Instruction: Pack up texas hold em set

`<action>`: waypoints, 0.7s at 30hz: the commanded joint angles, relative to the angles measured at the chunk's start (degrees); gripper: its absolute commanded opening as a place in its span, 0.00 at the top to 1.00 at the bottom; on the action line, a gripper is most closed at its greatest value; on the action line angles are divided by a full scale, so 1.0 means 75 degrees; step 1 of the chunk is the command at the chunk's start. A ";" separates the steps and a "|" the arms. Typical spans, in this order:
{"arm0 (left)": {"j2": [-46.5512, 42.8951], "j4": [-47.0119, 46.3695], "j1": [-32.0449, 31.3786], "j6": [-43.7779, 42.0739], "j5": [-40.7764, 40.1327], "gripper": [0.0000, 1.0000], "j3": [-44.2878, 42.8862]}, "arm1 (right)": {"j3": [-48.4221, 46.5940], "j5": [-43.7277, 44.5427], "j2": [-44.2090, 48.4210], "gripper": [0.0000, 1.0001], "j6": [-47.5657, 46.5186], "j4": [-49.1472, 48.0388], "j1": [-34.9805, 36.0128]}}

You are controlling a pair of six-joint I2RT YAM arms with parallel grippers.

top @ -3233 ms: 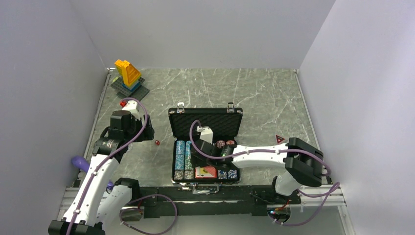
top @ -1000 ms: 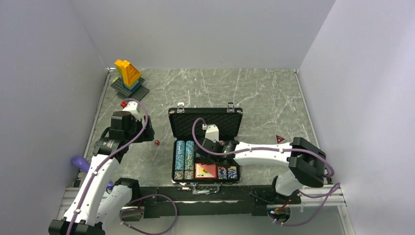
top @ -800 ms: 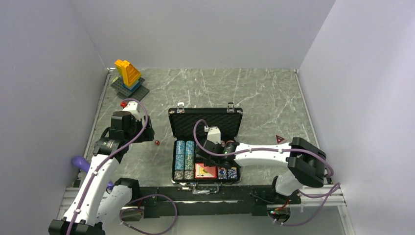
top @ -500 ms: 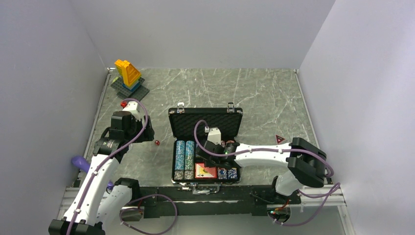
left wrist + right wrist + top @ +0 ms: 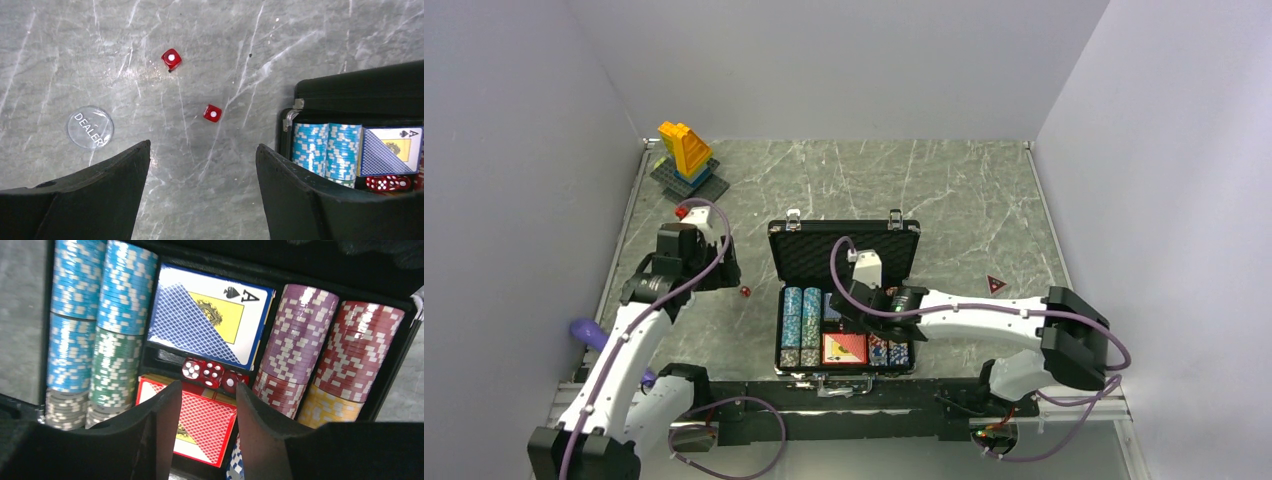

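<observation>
The black case (image 5: 844, 240) lies open, lid raised at the back. Rows of poker chips (image 5: 100, 315) fill it, with a blue deck (image 5: 210, 315), a red deck (image 5: 205, 425) and three red dice (image 5: 210, 374) between the decks. My right gripper (image 5: 208, 385) hovers over the red deck, open by a narrow gap, nothing between its fingers. Two loose red dice (image 5: 171, 58) (image 5: 212, 113) and a clear dealer button (image 5: 90, 128) lie on the table left of the case. My left gripper (image 5: 203, 146) hangs open above bare table near them.
A yellow-blue brick tower (image 5: 686, 155) stands at the far left corner. A small red triangle (image 5: 996, 284) lies right of the case. A purple object (image 5: 589, 333) sits at the left edge. The case's left wall (image 5: 292, 117) is close to my left gripper's right finger.
My right wrist has shifted slightly right and farther back over the case, its elbow swinging right. My left arm has edged toward the far side. The dice have not moved.
</observation>
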State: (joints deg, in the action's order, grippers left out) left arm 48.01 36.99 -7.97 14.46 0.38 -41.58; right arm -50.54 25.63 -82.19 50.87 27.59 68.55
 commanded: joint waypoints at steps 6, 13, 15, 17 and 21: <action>0.1891 -0.0763 0.0852 0.0197 0.0405 0.25 -0.0502 | 0.0469 0.0150 0.1419 0.51 -0.0528 -0.0785 -0.0396; 0.3866 -0.0937 0.0955 0.0573 0.0264 0.36 -0.1138 | 0.0985 -0.0078 0.2044 0.50 -0.0728 -0.1492 -0.0537; 0.4204 -0.1027 0.0951 0.0674 0.0107 0.37 -0.1258 | 0.1117 -0.0168 0.2146 0.50 -0.0747 -0.1662 -0.0568; 0.4488 -0.1051 0.0949 0.0767 -0.0005 0.39 -0.1361 | 0.1236 -0.0282 0.2226 0.50 -0.0753 -0.1808 -0.0574; 0.4978 -0.1069 0.0957 0.0769 -0.0261 0.41 -0.1484 | 0.1401 -0.0378 0.2367 0.50 -0.0736 -0.1989 -0.0571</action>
State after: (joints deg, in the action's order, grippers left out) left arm 83.07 30.74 -1.10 19.07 1.21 -50.00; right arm -41.01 23.79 -66.57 46.06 16.99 64.51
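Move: The left hand's aim, the farther red die, lies about 8 cm ahead of it, 2 cm to its left and 13 cm below. On the table too, the nearer die is some 3 cm ahead and 2 cm right, and the dealer chip 3 cm ahead and 11 cm left. The case's middle sits 7 cm back, 26 cm right. From the right hand that farther die is about 15 cm ahead, 27 cm left and 6 cm below. The left hand, touching nothing, swoops down about 9 cm and forward some 5 cm, edging a little left, towards the farther red die. Its fingers tip about 20 degrees steeper, swing slightly counter-clockwise and narrow part-way. Meanwhile the empty right hand goes on rising, roughly 4 cm and slightly forward, away from the packed dice, fingers still half open, its left side tilting up. ##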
